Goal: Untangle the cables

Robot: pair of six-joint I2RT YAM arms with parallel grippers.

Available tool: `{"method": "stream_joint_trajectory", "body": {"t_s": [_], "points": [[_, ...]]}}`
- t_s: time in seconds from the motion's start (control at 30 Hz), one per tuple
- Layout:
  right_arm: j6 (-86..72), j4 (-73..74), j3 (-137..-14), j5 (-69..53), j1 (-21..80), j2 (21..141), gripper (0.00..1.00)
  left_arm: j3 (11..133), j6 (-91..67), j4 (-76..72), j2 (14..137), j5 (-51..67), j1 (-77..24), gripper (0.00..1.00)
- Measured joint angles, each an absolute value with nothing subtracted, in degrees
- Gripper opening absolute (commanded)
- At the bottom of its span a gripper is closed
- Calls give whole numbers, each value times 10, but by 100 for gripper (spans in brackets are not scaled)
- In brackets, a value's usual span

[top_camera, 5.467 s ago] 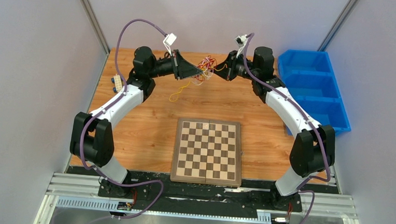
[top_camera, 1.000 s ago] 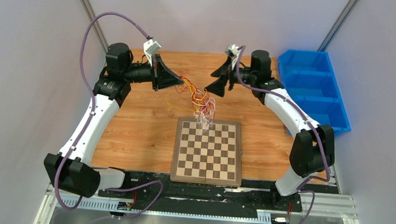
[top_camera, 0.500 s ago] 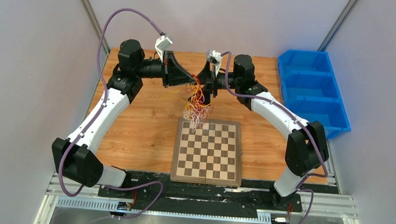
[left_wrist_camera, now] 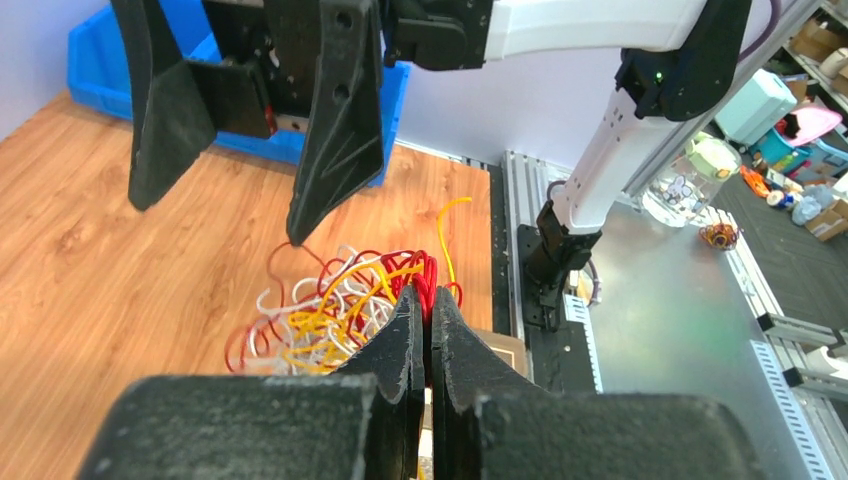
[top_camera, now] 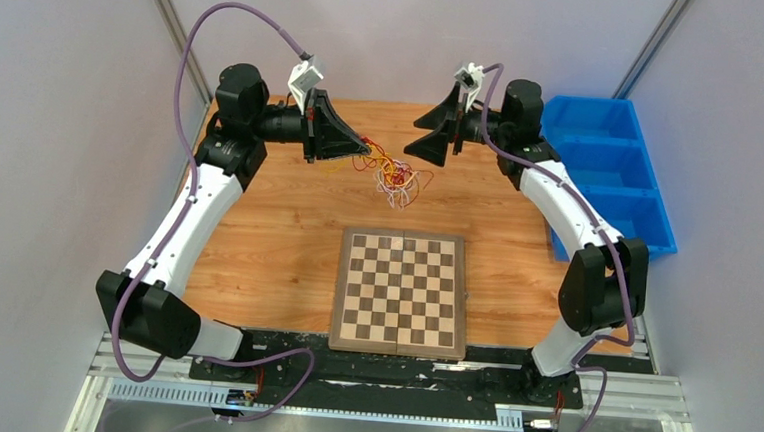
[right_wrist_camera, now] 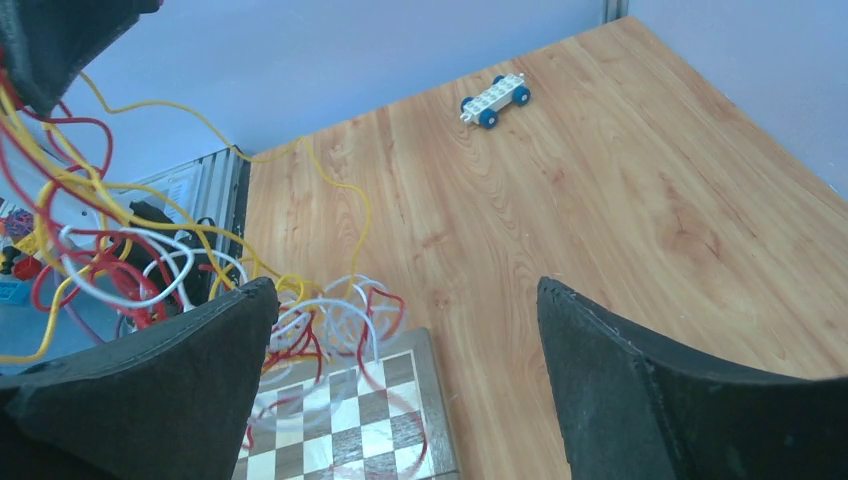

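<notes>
The cables (top_camera: 393,175) are a loose tangle of thin red, white and yellow wires, hanging in the air over the far half of the wooden table. My left gripper (top_camera: 365,152) is shut on a bundle of red strands at the tangle's left end. In the left wrist view the jaws (left_wrist_camera: 424,298) pinch those strands, and the rest of the cables (left_wrist_camera: 330,310) spill out beyond them. My right gripper (top_camera: 415,138) stands wide open just right of the tangle and holds nothing. Between and left of its fingers (right_wrist_camera: 404,290), loops of the cables (right_wrist_camera: 330,315) dangle.
A chessboard (top_camera: 401,290) lies in the middle of the table, its far edge just clear of the hanging wires. A blue divided bin (top_camera: 601,169) stands at the right edge. A small white toy car with blue wheels (right_wrist_camera: 495,98) rests on the table's far left.
The right gripper, close against the tangle half a second ago, has drawn back to the right, still open. The left gripper stays shut, and the cables now hang higher, off the chessboard's far edge.
</notes>
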State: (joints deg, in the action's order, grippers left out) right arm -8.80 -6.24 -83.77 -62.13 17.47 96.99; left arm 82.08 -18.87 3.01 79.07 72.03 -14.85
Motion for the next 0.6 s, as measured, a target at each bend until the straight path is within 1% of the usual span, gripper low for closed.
{"method": "stream_joint_trajectory", "body": {"t_s": [0.1,0.33,0.47,0.6], "points": [[-77,-49,-841,-630,159,958,100,822,-177,41,792,721,-147,0],[18,38,-811,-651,152,903,100,832,-170,47,809,725,-143,0],[66,55,-792,-661,176,887,100,832,-183,36,811,734,-142,0],[122,68,-766,-661,234,886,100,832,-207,9,811,735,-142,0]]}}
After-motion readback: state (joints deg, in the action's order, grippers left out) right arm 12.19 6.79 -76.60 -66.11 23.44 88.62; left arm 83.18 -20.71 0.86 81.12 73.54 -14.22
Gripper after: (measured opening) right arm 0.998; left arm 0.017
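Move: The tangled bulk of the cables hangs about 8 cm back, 3 cm left and 3 cm below the open right hand. The left gripper, pinching the strands, is roughly 10 cm back, 9 cm left and 8 cm above that right hand; the chessboard's middle is some 18 cm back from it, level sideways and 30 cm below. From the left hand, the bulk lies about 1 cm forward, 6 cm right and 10 cm down. The hanging cable tangle is approached by the open right hand, which first eases some 2.5 cm to its right, then sweeps back about 8 cm in all, swinging left and dipping a couple of centimetres late on. It turns about 15 degrees, partly counter-clockwise, bringing its spread fingers either side of the bulk. The left hand keeps its pinch on the strands, drifting forward barely 1 cm. ##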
